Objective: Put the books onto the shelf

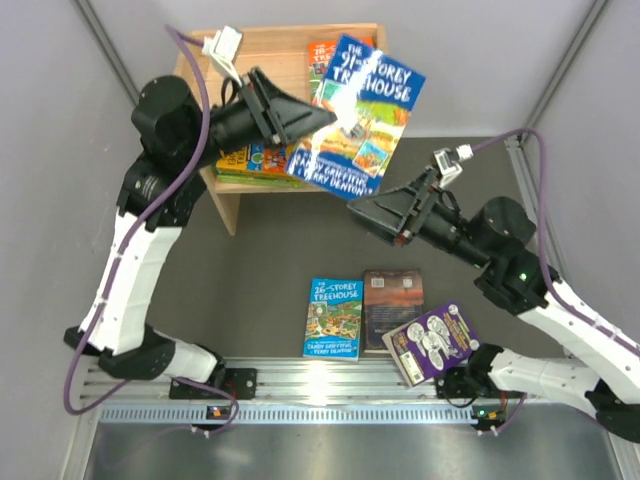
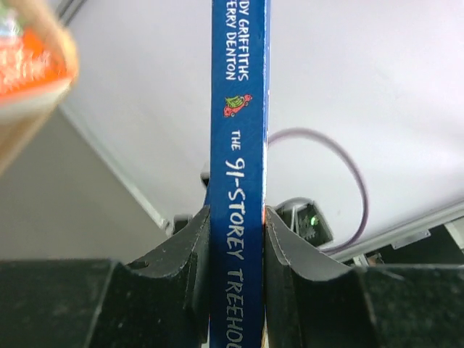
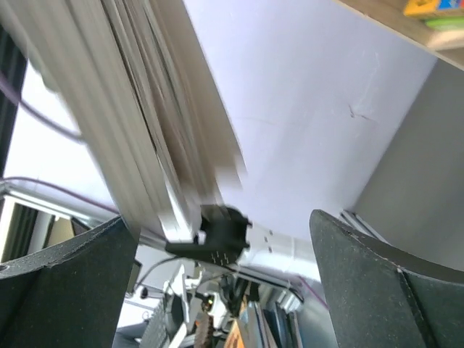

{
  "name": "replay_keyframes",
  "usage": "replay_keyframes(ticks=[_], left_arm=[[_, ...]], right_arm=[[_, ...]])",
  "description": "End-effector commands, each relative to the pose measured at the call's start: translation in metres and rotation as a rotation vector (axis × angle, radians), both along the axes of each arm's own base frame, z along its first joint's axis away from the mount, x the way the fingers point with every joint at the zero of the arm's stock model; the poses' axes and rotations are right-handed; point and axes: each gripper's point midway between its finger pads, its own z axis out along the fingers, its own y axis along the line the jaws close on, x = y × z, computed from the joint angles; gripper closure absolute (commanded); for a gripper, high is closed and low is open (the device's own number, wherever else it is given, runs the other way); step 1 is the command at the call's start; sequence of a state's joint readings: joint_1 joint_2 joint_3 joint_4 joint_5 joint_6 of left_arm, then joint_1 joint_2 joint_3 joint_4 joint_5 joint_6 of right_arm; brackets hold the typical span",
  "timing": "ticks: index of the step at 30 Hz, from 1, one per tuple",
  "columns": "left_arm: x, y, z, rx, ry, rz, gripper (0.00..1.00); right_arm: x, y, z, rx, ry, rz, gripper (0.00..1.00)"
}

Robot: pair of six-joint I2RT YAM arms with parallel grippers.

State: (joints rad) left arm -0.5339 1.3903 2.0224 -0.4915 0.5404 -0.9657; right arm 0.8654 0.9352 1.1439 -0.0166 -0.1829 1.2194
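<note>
My left gripper [image 1: 325, 122] is shut on the blue book [image 1: 355, 112], "The 91-Storey Treehouse", and holds it in the air in front of the wooden shelf [image 1: 265, 45]. In the left wrist view both fingers press the book's blue spine [image 2: 239, 145]. My right gripper [image 1: 362, 214] stands open just below the book's lower edge. In the right wrist view the book's blurred page edges [image 3: 138, 109] hang above the spread jaws, apart from them. A green-blue book [image 1: 333, 318], a dark brown book [image 1: 392, 308] and a purple book [image 1: 432, 342] lie flat on the table.
An orange book [image 1: 322, 55] lies on the shelf's top tier. Several bright books [image 1: 250, 160] are stacked on its lower tier. An aluminium rail [image 1: 330, 385] runs along the near edge by the arm bases. Grey walls close in both sides.
</note>
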Motion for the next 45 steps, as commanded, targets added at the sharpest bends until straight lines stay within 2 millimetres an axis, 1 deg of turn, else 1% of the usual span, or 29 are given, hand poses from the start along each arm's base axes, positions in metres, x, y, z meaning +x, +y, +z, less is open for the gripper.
replay_keyframes(ticks=[1,2,3,4,5,7,8,10,11,12,13,14,17,19,20,21,23,24,29,33,34,35,36,37,38,40,41,43,45], left_arm=[[0.016,0.015,0.06,-0.12,-0.185,-0.008,1.0],[0.028,0.019,0.063,-0.148,-0.184,0.0,1.0],[0.049,0.027,0.064,-0.19,-0.141,0.019,1.0],[0.055,0.032,0.078,-0.241,-0.207,0.026,1.0],[0.078,0.031,0.072,-0.253,-0.183,0.039,1.0],[0.1,0.04,0.08,-0.321,-0.193,0.057,1.0],[0.121,0.036,0.073,-0.338,-0.172,0.06,1.0],[0.139,0.035,0.071,-0.388,-0.14,0.049,1.0],[0.143,0.035,0.078,-0.404,-0.149,0.051,1.0],[0.163,0.03,0.064,-0.4,-0.111,0.057,1.0],[0.165,0.03,0.068,-0.405,-0.12,0.062,1.0],[0.18,0.029,0.058,-0.395,-0.079,0.094,1.0],[0.199,0.031,0.04,-0.332,-0.054,0.187,1.0],[0.205,0.032,0.03,-0.303,-0.029,0.219,1.0],[0.208,0.032,0.022,-0.28,-0.004,0.236,1.0],[0.215,0.031,0.006,-0.235,0.038,0.277,1.0],[0.219,0.031,-0.01,-0.182,0.079,0.311,1.0],[0.221,0.029,-0.023,-0.14,0.106,0.326,1.0],[0.223,0.02,-0.052,-0.039,0.153,0.367,1.0],[0.224,0.003,-0.074,0.022,0.183,0.348,0.91],[0.223,0.002,-0.072,0.028,0.178,0.341,0.88],[0.226,-0.002,-0.084,0.063,0.198,0.341,0.84],[0.223,-0.005,-0.082,0.071,0.187,0.336,0.74],[0.225,-0.007,-0.087,0.086,0.192,0.341,0.52],[0.224,-0.007,-0.091,0.111,0.185,0.347,0.02],[0.227,-0.001,-0.097,0.159,0.172,0.392,0.01],[0.228,0.002,-0.095,0.17,0.151,0.409,0.01],[0.229,0.009,-0.1,0.22,0.133,0.448,0.01],[0.231,0.016,-0.105,0.299,0.079,0.495,0.01]], right_arm=[[-0.012,-0.023,-0.019,-0.048,-0.02,-0.032,0.01],[-0.012,-0.028,-0.028,-0.063,-0.001,-0.051,0.01],[-0.018,-0.037,-0.033,-0.059,0.001,-0.06,0.01],[-0.02,-0.042,-0.036,-0.06,0.008,-0.068,0.01],[-0.024,-0.052,-0.036,-0.048,0.007,-0.086,0.01],[-0.025,-0.058,-0.052,-0.078,0.039,-0.104,0.0],[-0.025,-0.063,-0.054,-0.076,0.044,-0.127,0.01],[-0.028,-0.073,-0.06,-0.083,0.056,-0.146,0.01],[-0.027,-0.077,-0.061,-0.083,0.058,-0.167,0.01],[-0.029,-0.083,-0.06,-0.076,0.057,-0.18,0.01],[-0.029,-0.086,-0.064,-0.085,0.066,-0.192,0.01],[-0.026,-0.09,-0.065,-0.086,0.071,-0.219,0.0],[-0.027,-0.101,-0.065,-0.078,0.07,-0.259,0.0],[-0.026,-0.105,-0.066,-0.083,0.072,-0.277,0.0],[-0.024,-0.107,-0.068,-0.087,0.077,-0.29,0.0],[-0.024,-0.108,-0.069,-0.09,0.076,-0.296,0.0],[-0.022,-0.109,-0.071,-0.103,0.079,-0.308,0.0],[-0.021,-0.109,-0.073,-0.11,0.082,-0.311,0.0],[-0.019,-0.107,-0.077,-0.136,0.084,-0.314,0.0],[-0.017,-0.108,-0.082,-0.154,0.091,-0.325,0.0],[-0.017,-0.109,-0.081,-0.154,0.092,-0.328,0.0],[-0.017,-0.111,-0.083,-0.157,0.093,-0.335,0.0],[-0.017,-0.111,-0.084,-0.158,0.094,-0.337,0.0],[-0.017,-0.113,-0.085,-0.162,0.097,-0.345,0.0],[-0.017,-0.114,-0.086,-0.162,0.097,-0.346,0.0],[-0.017,-0.115,-0.088,-0.165,0.101,-0.351,0.0],[-0.017,-0.116,-0.089,-0.166,0.102,-0.352,0.0],[-0.017,-0.117,-0.09,-0.169,0.104,-0.355,0.0],[-0.018,-0.118,-0.092,-0.174,0.107,-0.357,0.0]])
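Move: The left fingers already grip the blue 91-Storey book by its spine, high in front of the shelf. The orange 78-Storey book it goes onto lies on the top board, some 22 cm ahead, 4 cm to the right and 10 cm below this hand. The shelf's right side panel is about 7 cm right of that orange book; the yellow book stack lies some 15 cm left and 20 cm below it. From the right hand the orange book is about 32 cm ahead and 5 cm left, at its height. The left hand swings the blue book forward about 25 cm, rising slightly before sinking to some 7 cm below its starting height over the orange book, then eases back a few centimetres while the wrist squares the book up, some 20 degrees counter-clockwise, and the fingers open wide to let go of the spine. Meanwhile the right hand, empty and already open, clears off about 11 cm to the right and 9 cm down, away from the shelf. ##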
